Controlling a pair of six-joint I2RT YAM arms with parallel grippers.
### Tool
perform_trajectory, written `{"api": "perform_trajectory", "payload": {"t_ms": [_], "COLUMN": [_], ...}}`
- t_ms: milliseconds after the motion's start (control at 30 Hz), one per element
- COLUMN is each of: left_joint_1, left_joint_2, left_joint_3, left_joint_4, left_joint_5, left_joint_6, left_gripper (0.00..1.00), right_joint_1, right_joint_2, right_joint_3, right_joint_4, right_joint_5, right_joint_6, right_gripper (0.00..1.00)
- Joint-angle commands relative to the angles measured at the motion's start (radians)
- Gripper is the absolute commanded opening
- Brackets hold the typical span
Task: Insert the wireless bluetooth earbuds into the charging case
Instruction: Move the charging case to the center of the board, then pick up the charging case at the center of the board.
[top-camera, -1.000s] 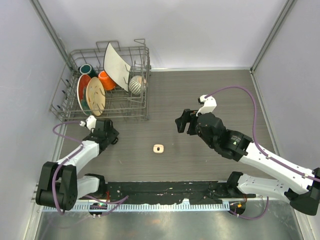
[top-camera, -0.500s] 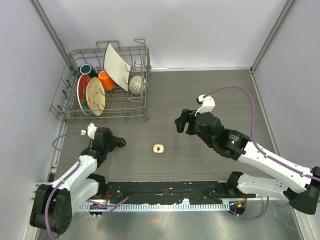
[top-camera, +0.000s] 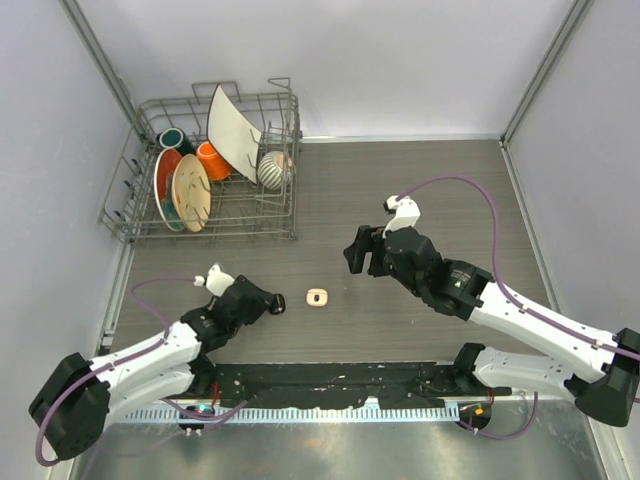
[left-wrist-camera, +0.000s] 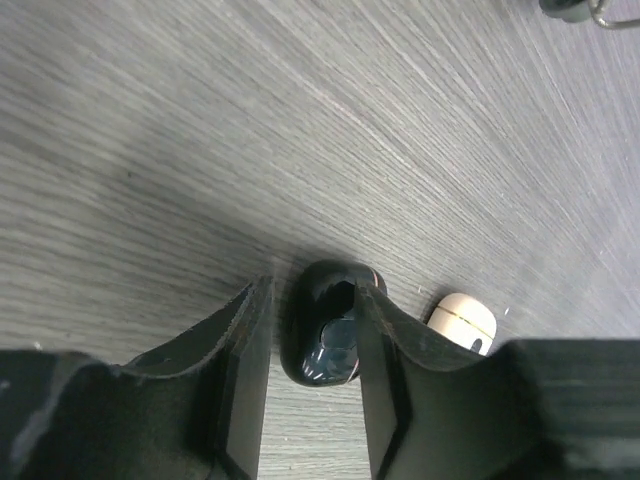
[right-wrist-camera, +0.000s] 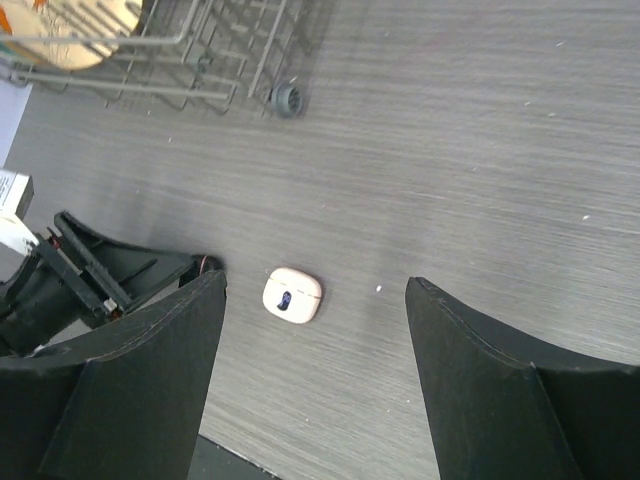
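A cream charging case (top-camera: 317, 297) lies closed on the dark wood table (top-camera: 420, 180), and shows in the right wrist view as the cream charging case (right-wrist-camera: 292, 296). My left gripper (top-camera: 272, 303) sits low just left of it. Between the tips of the left gripper (left-wrist-camera: 314, 290) sits a glossy black charging case (left-wrist-camera: 330, 335), pressed against one finger, with the cream charging case (left-wrist-camera: 462, 320) just beyond. My right gripper (top-camera: 360, 250) hovers open further back and to the right. The right gripper (right-wrist-camera: 315, 280) holds nothing. No earbuds show in any view.
A wire dish rack (top-camera: 215, 160) with plates, cups and a bowl stands at the back left; its edge is the dish rack (right-wrist-camera: 200, 50) in the right wrist view. Grey walls close in the table on three sides.
My left arm has swung right and nearer, from beside the rack to just left of the cream case, and its jaws have carried the black case along. The right gripper has shifted slightly left.
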Motion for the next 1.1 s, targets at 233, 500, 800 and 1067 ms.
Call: {"api": "perform_trajectory", "payload": {"t_ms": [233,500,800,1067], "left_joint_1": [-0.035,-0.021,0.245,0.444], "left_joint_2": [-0.261,-0.267,-0.232,-0.314], "left_joint_3": [0.127,0.276,0.284,0.228], "left_joint_4": [-0.444,-0.577,-0.401,-0.418], "left_joint_5": [-0.222,-0.294,0.002,0.223], "left_joint_6": [0.063,0.241,0.482,0.534], "left_gripper": [0.67,0.85,0.95,0.96], "right_joint_1": [0.032,0.315,0.456,0.454], "right_joint_2": [0.121,0.339,0.592,0.768], "right_joint_3": [-0.081,0.001,0.12,0.223], "right_joint_4": [0.174,0.196,0.26,0.308], "right_joint_5": [-0.26,0.164,0.298,0.243], "right_joint_6": [0.032,0.19,0.221,0.186], "right_gripper": [0.74,0.75,0.75,0.75]}}
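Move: The black charging case sits at the left fingertips, roughly 1 cm to their right and 1 cm lower. The white charging case is about 10 cm to the left hand's right and 2 cm farther out. From the right hand, the black case lies some 19 cm to its left, 4 cm nearer the base and 20 cm below, with the white case about 10 cm to its left, 2 cm back and equally low. Open the left gripper wide off the black case and clear it, easing slightly back, then lifting about 8 cm and swinging roughly 10 cm left. Meanwhile bring the half-raised right gripper some 17 cm left, 15 cm down and 8 cm back, past the white case and in over the black one, fingers open, turning a little counter-clockwise. ##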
